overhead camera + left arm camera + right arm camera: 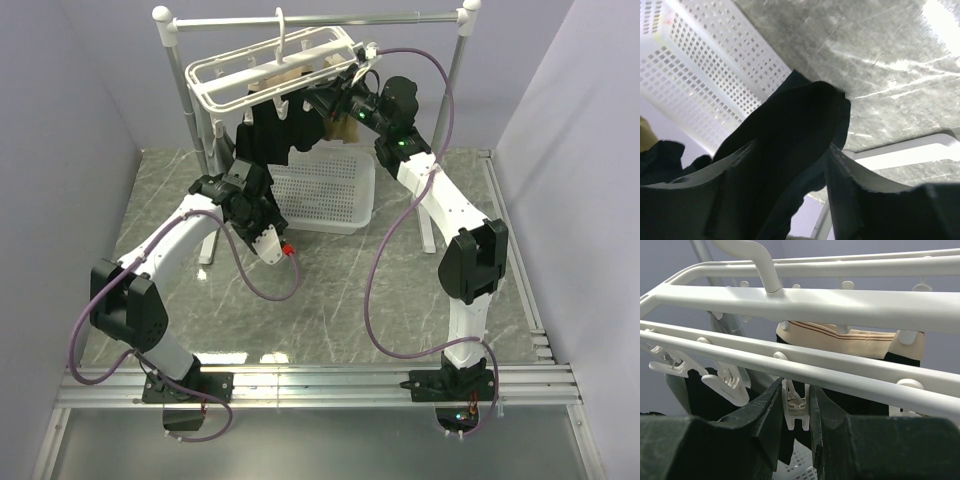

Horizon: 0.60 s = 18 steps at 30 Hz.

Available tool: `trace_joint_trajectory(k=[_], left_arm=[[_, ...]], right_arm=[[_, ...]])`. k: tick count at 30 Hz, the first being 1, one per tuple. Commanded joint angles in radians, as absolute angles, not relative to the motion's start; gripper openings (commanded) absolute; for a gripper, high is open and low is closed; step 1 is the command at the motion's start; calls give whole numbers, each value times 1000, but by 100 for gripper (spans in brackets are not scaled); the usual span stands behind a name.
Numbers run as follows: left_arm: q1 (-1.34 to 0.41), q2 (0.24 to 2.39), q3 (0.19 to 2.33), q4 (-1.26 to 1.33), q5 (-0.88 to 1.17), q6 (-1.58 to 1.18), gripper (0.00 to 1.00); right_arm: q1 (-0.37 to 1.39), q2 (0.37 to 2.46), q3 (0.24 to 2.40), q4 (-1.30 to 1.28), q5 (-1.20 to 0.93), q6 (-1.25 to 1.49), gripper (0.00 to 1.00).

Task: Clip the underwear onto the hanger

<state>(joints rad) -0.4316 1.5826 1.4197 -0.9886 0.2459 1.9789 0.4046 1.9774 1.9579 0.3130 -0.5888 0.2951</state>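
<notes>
The white hanger (268, 66) (840, 302) hangs by its hook from the rail. The black underwear (272, 135) (790, 125) droops below it above the basket. My left gripper (262, 168) (790, 152) points down, its jaws apart around a bunched fold of the underwear that brushes both fingers. My right gripper (336, 100) (796, 390) is at the hanger's right end, shut on a white clip peg (796, 404) that dangles from the nearest bar; the peg is pinched from both sides. Black cloth (705, 395) hangs behind the pegs.
A tan-beige garment (850, 339) is clipped at the hanger's far side. The white perforated basket (335, 190) (700, 65) sits on the marble table (875, 50) under the hanger. The grey rail stand (320, 20) with white knobs carries the hanger; its foot (905, 152) lies nearby.
</notes>
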Motion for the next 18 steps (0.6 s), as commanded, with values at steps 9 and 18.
trace_joint_trajectory(k=[9, 18], left_arm=[[-449, 1586, 1410, -968, 268, 2372, 16], [-460, 1718, 1875, -1305, 527, 2016, 0]], right_arm=[[390, 1962, 1956, 324, -600, 307, 0], [390, 1951, 1947, 319, -603, 308, 0]])
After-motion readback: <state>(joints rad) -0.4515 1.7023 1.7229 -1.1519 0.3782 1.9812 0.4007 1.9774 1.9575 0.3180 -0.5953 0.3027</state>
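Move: The underwear's hanging free end lies almost at the left hand, already reaching in between its open fingers and 1 or 2 cm below the pads. From that hand, the hanger clip held by the right hand is some 14 cm ahead, 11 cm right and 26 cm up; the clip next to it is about 12 cm ahead, 1 cm left and equally high; the basket is 11 cm ahead, 14 cm right and 12 cm below. From the right hand, that free end is about 13 cm back, 10 cm left and 28 cm below. The underwear's loose end gets pinched as the left fingers, a little over half open, sink barely 1 cm and shut fully on it. Then the left hand pulls the cloth quickly up about 5 cm and some 4 cm to the right, towards the clip the right hand holds. The right hand stays put, still squeezing that clip. ##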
